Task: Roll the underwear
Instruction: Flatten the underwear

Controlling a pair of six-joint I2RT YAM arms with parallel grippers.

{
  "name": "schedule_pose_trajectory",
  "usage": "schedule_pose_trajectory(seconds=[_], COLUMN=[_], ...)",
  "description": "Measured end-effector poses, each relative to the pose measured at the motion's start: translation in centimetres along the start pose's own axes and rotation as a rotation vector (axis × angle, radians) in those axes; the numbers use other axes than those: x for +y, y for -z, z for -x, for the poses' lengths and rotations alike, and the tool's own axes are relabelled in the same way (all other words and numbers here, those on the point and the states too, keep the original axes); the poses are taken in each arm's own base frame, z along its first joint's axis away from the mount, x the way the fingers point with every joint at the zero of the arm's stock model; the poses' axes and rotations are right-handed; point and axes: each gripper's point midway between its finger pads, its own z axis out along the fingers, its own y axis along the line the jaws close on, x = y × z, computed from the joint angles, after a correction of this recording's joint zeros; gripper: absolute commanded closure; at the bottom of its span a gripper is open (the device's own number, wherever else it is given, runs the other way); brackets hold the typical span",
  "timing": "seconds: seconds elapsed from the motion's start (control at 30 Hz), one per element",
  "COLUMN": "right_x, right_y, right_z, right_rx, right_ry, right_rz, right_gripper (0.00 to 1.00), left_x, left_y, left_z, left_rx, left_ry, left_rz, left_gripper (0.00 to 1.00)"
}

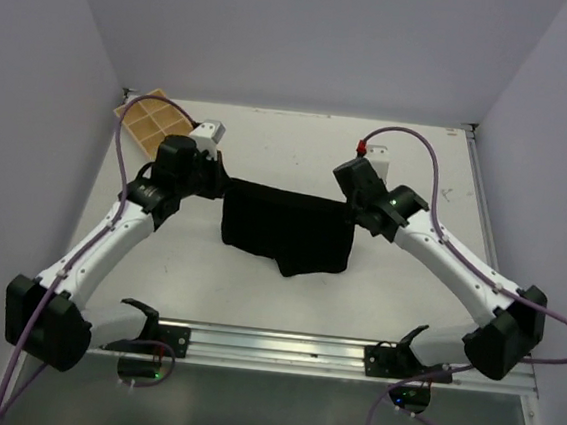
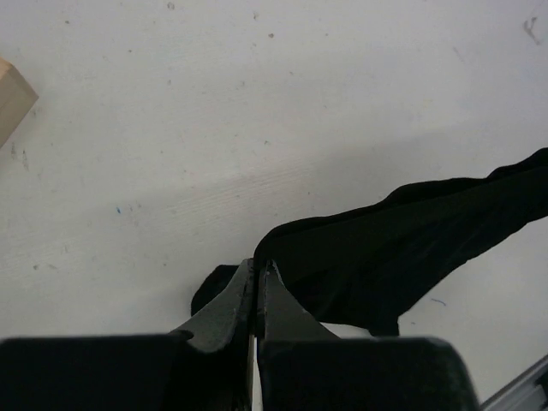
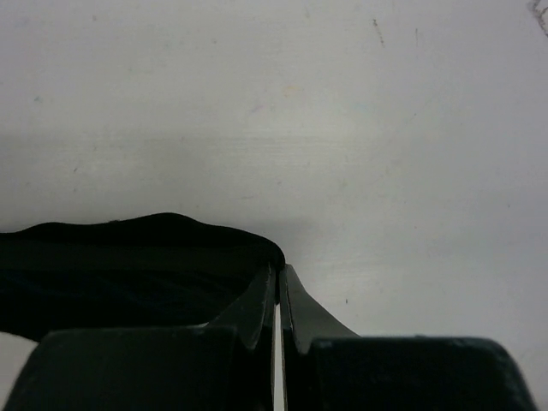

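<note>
The black underwear (image 1: 287,228) hangs stretched between the two arms over the middle of the white table. My left gripper (image 1: 222,184) is shut on its left top corner; in the left wrist view the gripper (image 2: 258,267) pinches the fabric edge, and the underwear (image 2: 411,248) runs off to the right. My right gripper (image 1: 348,205) is shut on the right top corner; in the right wrist view the gripper (image 3: 279,271) nips the cloth, with the underwear (image 3: 120,265) spreading to the left.
A tan wooden grid tray (image 1: 155,120) lies at the table's back left corner, its edge also showing as a tan block (image 2: 13,98). A metal rail (image 1: 280,350) runs along the near edge between the arm bases.
</note>
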Motion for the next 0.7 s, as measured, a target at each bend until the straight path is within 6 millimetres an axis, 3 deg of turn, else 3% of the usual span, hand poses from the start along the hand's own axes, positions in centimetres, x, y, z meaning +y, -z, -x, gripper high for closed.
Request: schedule_pose_trajectory(seconds=[0.17,0.2,0.23,0.27,0.3,0.37,0.4,0.47,0.57,0.63,0.7], right_x=[-0.3,-0.2,-0.3,-0.3,-0.4,-0.6,-0.9,-1.4,-2.1,-2.5,-2.3], right_y=[-7.9,-9.0,-10.3,-11.5,-12.6,-14.8,-15.8,-17.5,-19.0,-18.8,-17.9], right_z=[-0.7,-0.8,-0.9,-0.9,-0.8,-0.2,0.2,1.2,2.4,1.8,0.7], right_rx=[0.123,0.144,0.169,0.190,0.208,0.239,0.257,0.275,0.311,0.346,0.380], right_ry=[-0.012,-0.014,-0.020,-0.028,-0.039,-0.071,-0.084,-0.113,-0.150,-0.158,-0.158], right_rz=[-0.089,-0.093,-0.099,-0.100,-0.104,-0.103,-0.103,-0.102,-0.087,-0.064,-0.023], right_gripper=[1.00,1.00,1.00,1.00,0.91,0.81,0.71,0.62,0.55,0.54,0.54], left_x=[2.2,2.6,3.0,3.1,3.2,3.0,2.9,2.5,2.2,2.1,2.3], left_y=[-7.4,-8.9,-10.4,-11.9,-13.4,-16.6,-17.8,-20.0,-20.6,-20.0,-18.8], left_z=[-2.9,-3.5,-3.9,-4.0,-4.0,-2.9,-2.4,-0.7,1.4,2.1,1.3], left_rx=[0.143,0.170,0.199,0.212,0.229,0.232,0.230,0.212,0.183,0.171,0.179], left_ry=[-0.001,-0.001,0.000,-0.002,0.002,-0.004,-0.001,-0.004,-0.025,-0.038,-0.044], left_rz=[0.034,0.040,0.042,0.033,0.021,-0.019,-0.033,-0.064,-0.079,-0.073,-0.060], left_gripper=[0.96,0.91,0.78,0.75,0.71,0.50,0.47,0.42,0.40,0.40,0.40])
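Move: My left hand pinches one waistband corner and my right hand the other. The underwear hangs between them, its middle about 14 cm inward of each hand, some 9 cm lower and a little back. The bare table spot for the left corner is about 15 cm ahead, 6 cm right and 18 cm below my left hand. The right corner's spot is some 15 cm ahead, 4 cm right and 18 cm below my right hand. The wooden tray is about 27 cm ahead and 20 cm left of my left hand, 16 cm down. I fling the stretched waistband forward and down with both hands, each reaching about 16 cm out and sinking some 11 cm, drifting right as they go. My wrists tip further downward, the right by about 20 degrees. Low over the table my left fingers open, my right just after, letting go of both corners; then both hands start back slightly, the left rising a little. ##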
